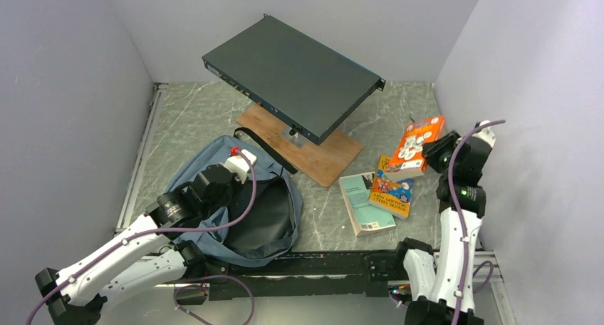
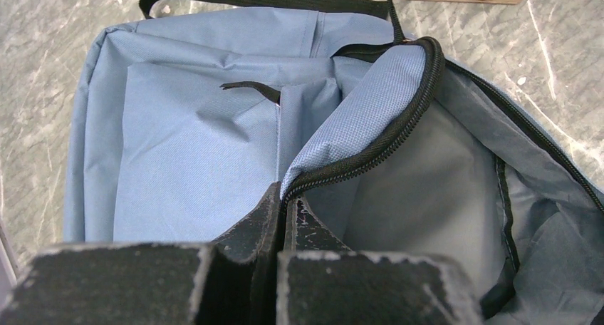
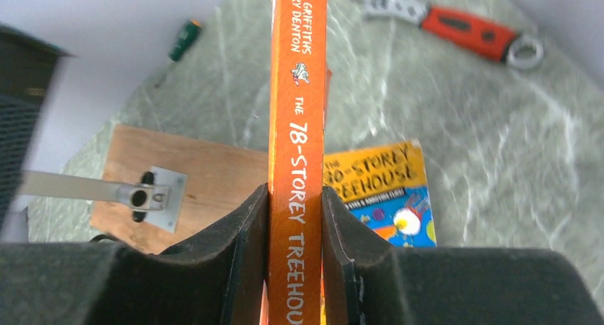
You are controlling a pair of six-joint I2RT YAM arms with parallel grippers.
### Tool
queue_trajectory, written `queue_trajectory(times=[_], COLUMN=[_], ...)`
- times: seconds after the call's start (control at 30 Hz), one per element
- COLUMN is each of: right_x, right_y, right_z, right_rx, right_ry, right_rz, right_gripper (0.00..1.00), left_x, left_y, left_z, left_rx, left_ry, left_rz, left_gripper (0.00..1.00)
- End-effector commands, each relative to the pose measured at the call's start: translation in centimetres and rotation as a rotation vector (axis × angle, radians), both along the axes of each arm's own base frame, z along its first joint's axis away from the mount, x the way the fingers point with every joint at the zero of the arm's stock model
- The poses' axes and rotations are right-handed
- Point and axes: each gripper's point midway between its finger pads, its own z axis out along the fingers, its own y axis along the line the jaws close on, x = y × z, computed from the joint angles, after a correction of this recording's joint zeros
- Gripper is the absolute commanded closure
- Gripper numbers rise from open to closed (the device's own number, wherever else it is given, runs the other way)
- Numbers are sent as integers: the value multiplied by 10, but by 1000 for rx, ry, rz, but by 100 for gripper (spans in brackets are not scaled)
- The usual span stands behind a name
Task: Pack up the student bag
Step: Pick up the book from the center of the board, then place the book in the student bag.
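Observation:
The student bag (image 1: 214, 168), light blue-grey with black zipper and dark lining, lies open at the near left of the table. My left gripper (image 2: 288, 197) is shut on the bag's zippered flap edge (image 2: 370, 150), holding the opening up; the lining (image 2: 427, 189) shows inside. My right gripper (image 3: 295, 200) is shut on the spine of an orange book (image 3: 297, 125), lifted above the table at the right (image 1: 417, 145). Below it lies a blue and yellow book (image 1: 392, 193), also seen in the right wrist view (image 3: 377, 189). A pale teal book (image 1: 365, 204) lies beside it.
A dark flat metal box (image 1: 292, 75) stands tilted on a post over a wooden board (image 1: 313, 154) at the middle back. An orange-handled wrench (image 3: 456, 22) and a green screwdriver (image 3: 184, 40) lie on the marbled table near the walls.

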Motion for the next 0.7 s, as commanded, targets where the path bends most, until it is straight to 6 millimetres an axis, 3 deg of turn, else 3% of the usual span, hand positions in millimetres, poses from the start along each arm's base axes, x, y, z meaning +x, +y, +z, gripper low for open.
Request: queue_trajectory(times=[0.0,0.07,0.17,0.27,0.33,0.43,0.53,0.57,0.6,0.67], right_x=[7,5,-2,-11,-19,-41,-60,-66,-68,-69], right_y=[8,26,52,91,117,154,179,188,196,214], right_z=[114,150,194,236,260,298,323,327,329,327], right_rx=[-188,-215,-212,-165,-105,42,214,257,288,341], right_ry=[-231,-311,-400,-527,-600,-728,-815,-818,-816,-789], right_rz=[66,153,270,461,606,814,1000,1057,1101,1177], right_gripper=[100,100,100,100,100,100,100,100,100,100], left_x=[7,5,3,-2,-7,-20,-35,-41,-47,-57], left_y=[-16,-20,-26,-33,-39,-48,-53,-54,-54,-51], left_z=[17,18,21,27,34,50,84,102,121,168], left_rx=[-70,-82,-109,-155,-193,-273,-394,-452,-514,-662], left_ry=[-43,-37,-36,-40,-47,-55,-81,-97,-114,-151], left_rz=[-41,-63,-95,-138,-177,-247,-298,-314,-322,-318], left_gripper=[100,100,90,73,56,36,21,6,1,0])
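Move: The right gripper already holds the orange book clear of the table; the bag's mouth lies about 47 cm to its left, 14 cm back and 17 cm below. Under that gripper the yellow book is 5 cm left and 3 cm back, the teal book 13 cm left and 7 cm back, both some 21 cm down. The left gripper pinches the bag's flap, the mouth's middle about 7 cm back, 3 cm right and 13 cm below. Swing the right gripper steeply up by about 29 cm and then increasingly left as well, some 17 cm, away from the stacked books, keeping its hold on the orange book while the wrist tips up and turns counter-clockwise by roughly 50 degrees. Open the left gripper wide to let go of the bag's flap, easing it slightly right and down first, then up, right and back, rolling its left side down. ##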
